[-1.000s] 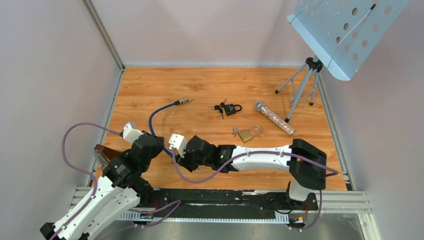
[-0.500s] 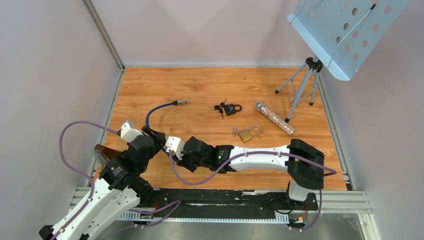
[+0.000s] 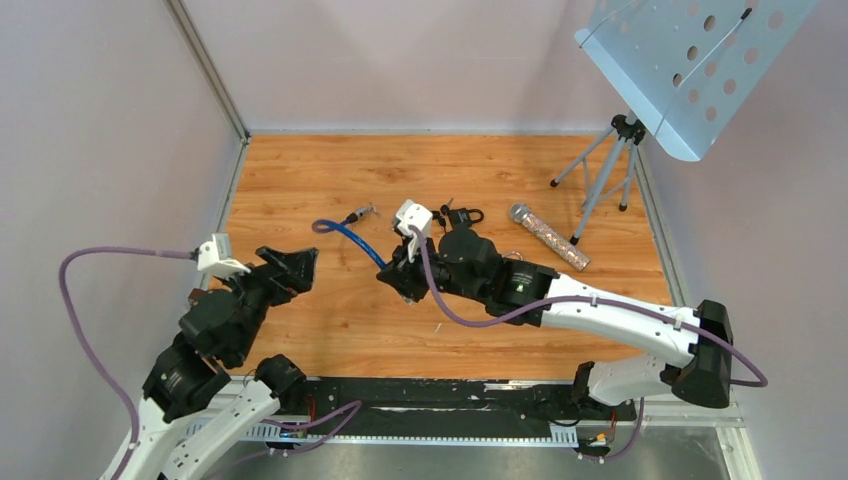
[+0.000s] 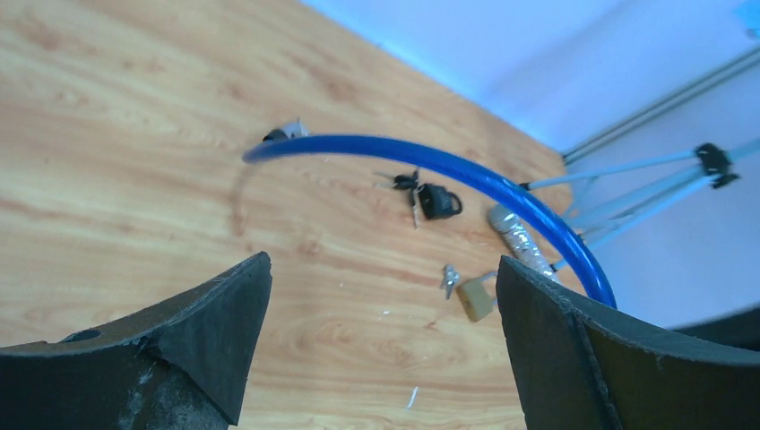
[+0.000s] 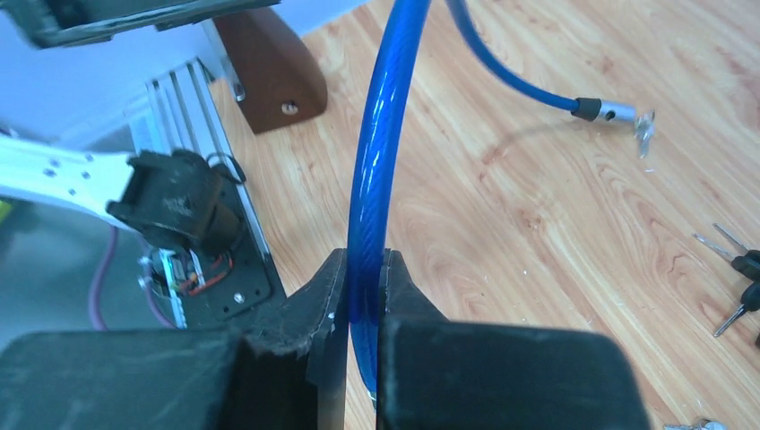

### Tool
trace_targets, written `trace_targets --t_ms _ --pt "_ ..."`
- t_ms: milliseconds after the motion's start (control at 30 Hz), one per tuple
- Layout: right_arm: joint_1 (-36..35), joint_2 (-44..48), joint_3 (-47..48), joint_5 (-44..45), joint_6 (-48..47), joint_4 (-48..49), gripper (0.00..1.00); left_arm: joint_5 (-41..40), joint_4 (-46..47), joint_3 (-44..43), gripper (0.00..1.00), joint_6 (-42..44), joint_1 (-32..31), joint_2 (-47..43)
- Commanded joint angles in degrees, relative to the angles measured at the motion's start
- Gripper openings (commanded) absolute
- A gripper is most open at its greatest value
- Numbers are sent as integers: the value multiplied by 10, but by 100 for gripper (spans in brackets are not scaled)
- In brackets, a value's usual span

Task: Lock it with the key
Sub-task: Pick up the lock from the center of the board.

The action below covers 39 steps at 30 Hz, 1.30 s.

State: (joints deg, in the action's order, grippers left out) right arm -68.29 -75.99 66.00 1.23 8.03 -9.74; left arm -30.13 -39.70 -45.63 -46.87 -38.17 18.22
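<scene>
A blue cable lock (image 3: 352, 240) runs from my right gripper (image 3: 397, 277) toward the table's left middle. Its metal end (image 3: 362, 213) lies on the wood. In the right wrist view the right gripper (image 5: 363, 269) is shut on the blue cable (image 5: 376, 152), and a small silver key (image 5: 643, 127) sticks out of the cable's metal end. My left gripper (image 3: 292, 264) is open and holds nothing, left of the cable. A black padlock (image 4: 439, 201) with keys and a brass padlock (image 4: 475, 297) with keys (image 4: 448, 279) lie beyond the left gripper (image 4: 381, 264).
A silver-headed microphone (image 3: 548, 238) lies right of the padlocks. A music stand (image 3: 690, 70) on a tripod (image 3: 605, 175) fills the back right corner. A brown wooden block (image 5: 269, 72) sits at the table's near left edge. Walls close in the left, back and right sides.
My left gripper opened, let go of the blue cable and drew back to the left. My right gripper shut on the cable and carried it up toward the table's middle.
</scene>
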Motion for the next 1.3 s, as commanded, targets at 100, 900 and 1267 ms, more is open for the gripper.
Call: trace_targets --t_ms 100,900,1267 --pt "13 45 76 35 67 15 0 94 35 -27 100 187 1 -24" --pt "14 170 149 -2 114 -14 0 431 588 217 99 202 1 210" --pt "14 178 194 -53 127 -10 0 387 718 239 100 204 0 264"
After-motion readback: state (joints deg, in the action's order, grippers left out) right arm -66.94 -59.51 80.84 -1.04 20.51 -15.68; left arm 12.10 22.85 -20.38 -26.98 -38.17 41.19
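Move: Ahead of the left hand by about 23 cm, 7 cm to its right and 17 cm lower, lies the free metal end of the blue cable lock. From the right hand, already gripping the cable, that end is some 26 cm ahead, 10 cm left and 14 cm lower. Counted from the left hand, the black padlock is about 22 cm ahead and 28 cm right, the brass padlock 10 cm ahead and 36 cm right, both some 17 cm lower. Lifting the blue lock high, the right hand keeps its grip on the cable and rises about 21 cm, easing right, its fingers tipping from downward to nearly level. The open left hand rises briefly, then swings some 17 cm right towards the free end, dipping well down and coming partly back up, while turning clockwise by some 40 degrees and tipping its fingers up. ##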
